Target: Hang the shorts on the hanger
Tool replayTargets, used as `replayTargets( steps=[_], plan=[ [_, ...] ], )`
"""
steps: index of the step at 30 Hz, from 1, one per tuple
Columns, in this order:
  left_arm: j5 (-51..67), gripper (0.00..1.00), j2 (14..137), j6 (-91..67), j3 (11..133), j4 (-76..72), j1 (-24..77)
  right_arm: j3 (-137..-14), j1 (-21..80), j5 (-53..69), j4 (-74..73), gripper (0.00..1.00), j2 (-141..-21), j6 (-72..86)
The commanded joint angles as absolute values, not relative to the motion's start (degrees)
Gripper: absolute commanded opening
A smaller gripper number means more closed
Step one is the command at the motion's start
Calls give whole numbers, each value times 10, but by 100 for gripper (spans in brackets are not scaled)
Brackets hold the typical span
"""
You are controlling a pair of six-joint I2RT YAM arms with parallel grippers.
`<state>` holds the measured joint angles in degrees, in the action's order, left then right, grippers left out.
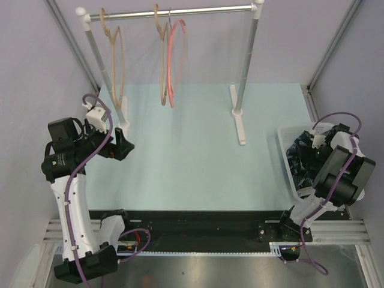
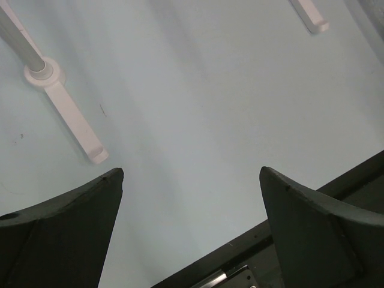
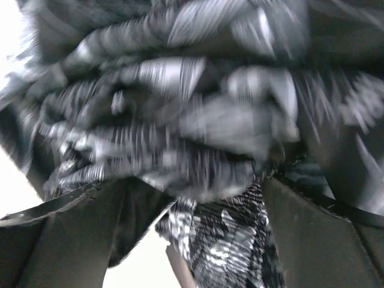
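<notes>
The shorts, dark with a pale leaf print, lie crumpled in a white bin at the right edge of the table. My right gripper reaches down into that bin. In the right wrist view the shorts fill the blurred frame, and my right gripper is open with folds of fabric between its wide-set fingers. The pink-red hanger hangs from the rail at the back. My left gripper is open over the left side of the table, and in its wrist view the left gripper has nothing between its fingers.
Two tan wooden hangers hang on the same rail, one right beside the pink-red one. The white rack's feet stand on the pale blue table; the left wrist view shows the near foot.
</notes>
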<state>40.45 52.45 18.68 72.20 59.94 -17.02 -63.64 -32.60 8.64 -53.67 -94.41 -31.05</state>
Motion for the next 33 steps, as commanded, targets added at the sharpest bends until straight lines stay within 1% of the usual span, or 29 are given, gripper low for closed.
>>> replayTargets(
  steps=[1,2,3,5,6,8,9,12,16,19,20,22,23,25,26,30,32,33],
  plan=[
    [435,100,511,201,715,577,-168,-624,-305,69,-494,91,-977,-290],
    [440,100,508,201,711,576,-167,-625,-302,75,-498,85,-981,-291],
    [444,100,505,201,712,575,-167,-625,-300,90,-504,72,-976,-292],
    [458,100,501,199,714,571,-167,-627,-299,106,-523,55,-956,-294],
    [462,100,499,197,715,569,-167,-631,-299,124,-531,37,-928,-296],
    [475,100,493,190,721,557,-168,-643,-299,139,-555,14,-896,-297],
    [488,100,491,187,722,552,-167,-665,-300,150,-566,0,-876,-300],
    [503,100,483,167,733,522,-167,-710,-305,184,-606,0,-815,-303],
    [518,100,477,144,744,491,-166,-813,-315,227,-642,0,-738,-294],
    [524,100,465,131,744,459,-165,-872,-316,271,-664,0,-711,-277],
    [524,100,461,121,742,450,-165,-919,-316,285,-671,0,-704,-272],
    [519,100,448,104,739,420,-165,-980,-316,322,-691,0,-707,-255],
    [514,100,444,78,737,411,-164,-1046,-316,350,-698,0,-717,-235],
    [522,100,432,61,732,386,-165,-1105,-316,380,-712,0,-729,-214],
    [539,100,427,55,724,374,-166,-1161,-313,414,-714,0,-734,-190],
    [557,100,403,16,713,321,-165,-1251,-291,488,-697,0,-755,-119],
    [570,100,398,13,715,305,-165,-1264,-276,517,-651,0,-753,-85],
    [583,100,398,12,715,303,-165,-1266,-262,526,-630,0,-751,-40]
  ],
)
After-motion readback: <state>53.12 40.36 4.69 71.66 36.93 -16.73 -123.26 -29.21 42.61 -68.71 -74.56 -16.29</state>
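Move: The shorts lie heaped in the white basket right at the right hand, their middle about 2 cm ahead of it, 2 cm to its left and 2 cm below. The basket's middle is about 2 cm back and 2 cm right of this hand, and the pink hanger hangs roughly 16 cm ahead, 50 cm left and 30 cm higher. For the left hand, the shorts are some 65 cm to its right, about level fore and aft, and 25 cm below. The right hand sinks a last centimetre or two into the heap, pinches the shorts by shutting its wide-open fingers, then sweeps them up fast out of the basket, some 45 cm, bending left by about 11 cm late in the rise and edging slightly forward while the wrist tips from pointing down to nearly forward. Meanwhile the left hand, empty and still wide open, rises about 11 cm, drifting right and a little back, and tips its fingers up to about level. ##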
